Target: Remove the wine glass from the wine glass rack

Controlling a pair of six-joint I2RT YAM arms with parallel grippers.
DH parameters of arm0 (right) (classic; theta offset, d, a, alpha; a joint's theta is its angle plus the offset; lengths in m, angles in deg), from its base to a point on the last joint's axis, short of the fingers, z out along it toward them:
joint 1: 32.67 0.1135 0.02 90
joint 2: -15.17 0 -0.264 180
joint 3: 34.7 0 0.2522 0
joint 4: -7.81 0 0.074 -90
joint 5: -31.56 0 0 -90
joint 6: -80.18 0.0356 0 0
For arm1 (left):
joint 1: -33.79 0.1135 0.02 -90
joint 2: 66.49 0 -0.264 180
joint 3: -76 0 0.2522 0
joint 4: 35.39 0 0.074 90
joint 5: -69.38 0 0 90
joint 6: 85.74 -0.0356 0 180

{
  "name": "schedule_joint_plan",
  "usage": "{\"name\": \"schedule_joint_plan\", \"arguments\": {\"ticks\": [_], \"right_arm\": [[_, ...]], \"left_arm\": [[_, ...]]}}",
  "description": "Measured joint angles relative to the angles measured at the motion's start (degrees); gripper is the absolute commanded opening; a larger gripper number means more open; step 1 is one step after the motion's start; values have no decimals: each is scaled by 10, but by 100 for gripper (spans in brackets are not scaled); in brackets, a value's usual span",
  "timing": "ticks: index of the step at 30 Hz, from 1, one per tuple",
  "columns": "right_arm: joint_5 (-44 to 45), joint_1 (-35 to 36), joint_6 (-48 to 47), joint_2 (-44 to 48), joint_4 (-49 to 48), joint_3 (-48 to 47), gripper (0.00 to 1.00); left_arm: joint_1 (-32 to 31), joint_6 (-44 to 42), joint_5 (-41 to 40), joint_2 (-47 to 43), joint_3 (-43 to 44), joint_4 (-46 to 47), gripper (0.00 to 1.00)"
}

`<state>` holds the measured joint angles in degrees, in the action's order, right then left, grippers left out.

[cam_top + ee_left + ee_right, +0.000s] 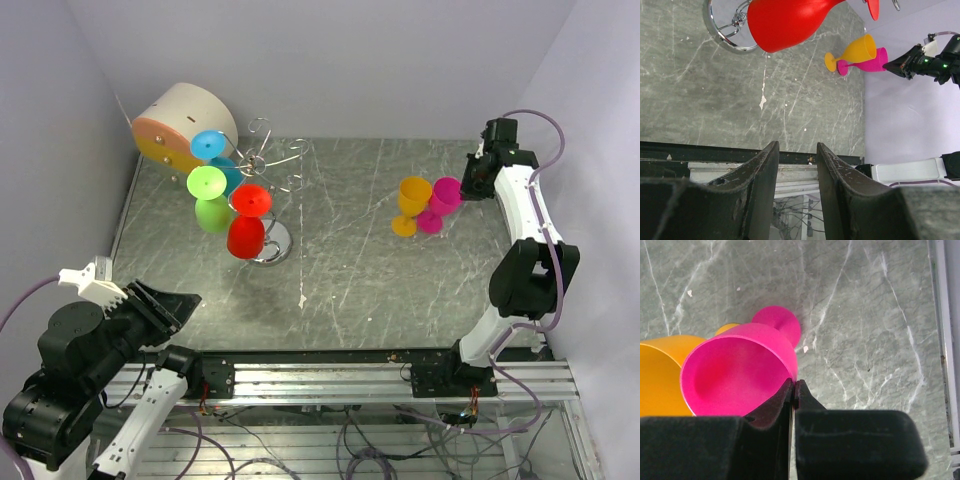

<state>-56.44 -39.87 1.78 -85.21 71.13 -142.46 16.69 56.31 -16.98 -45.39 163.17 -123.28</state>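
Observation:
The wine glass rack (262,158), a silver wire stand on a round shiny base (725,31), stands at the table's back left. Three plastic wine glasses hang upside down from it: blue (212,148), green (210,195) and red (247,225), the red one (785,22) nearest the left wrist view. A pink wine glass (446,193) stands at the right beside an orange one (413,195). My right gripper (794,382) is shut on the pink glass's rim (740,370), one finger inside the bowl. My left gripper (797,147) hangs open and empty over the table's front left edge, well short of the rack.
A beige-and-orange cylinder (180,125) lies behind the rack in the back left corner. Purple walls close in the table at the left, back and right. A metal rail (340,375) with the arm bases runs along the near edge.

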Motion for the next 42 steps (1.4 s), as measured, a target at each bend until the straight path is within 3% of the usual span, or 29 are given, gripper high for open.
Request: {"name": "schedule_joint_plan", "arguments": {"ticks": [12, 17, 25, 37, 42], "right_arm": [[25, 9, 0, 0, 0, 8, 0], [29, 9, 0, 0, 0, 9, 9], [35, 9, 2, 0, -1, 9, 33], [22, 9, 6, 40, 14, -3, 36], [-80, 10, 32, 112, 12, -33, 36]], "left_arm": [[0, 1, 0, -3, -4, -5, 46], [0, 4, 0, -10, -9, -10, 46], [0, 9, 0, -16, -12, -12, 47], [0, 9, 0, -16, -12, -12, 46], [0, 9, -3, -16, -15, -12, 46]]}}
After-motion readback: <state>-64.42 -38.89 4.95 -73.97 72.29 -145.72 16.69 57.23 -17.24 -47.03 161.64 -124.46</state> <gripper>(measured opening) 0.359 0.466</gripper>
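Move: The pink wine glass hangs from the right hand's fingertips, which are pinched shut on the right side of its rim. The glass's middle is roughly 4 cm to that hand's left, 1 cm ahead and 9 cm below. Next to it the orange glass stands upright, some 12 cm left of the hand, level with it fore and aft and equally low. From the left hand the pink glass is about 35 cm ahead, 54 cm to the right and 23 cm down. The pink glass, still pinched by its rim, is eased down about half a centimetre and kept almost still while the right fingers open to about a third and let go of the rim. The empty right hand then rises faster and faster, about 10 cm, drifting some 4 cm left as its fingers tip up some 15 degrees. ##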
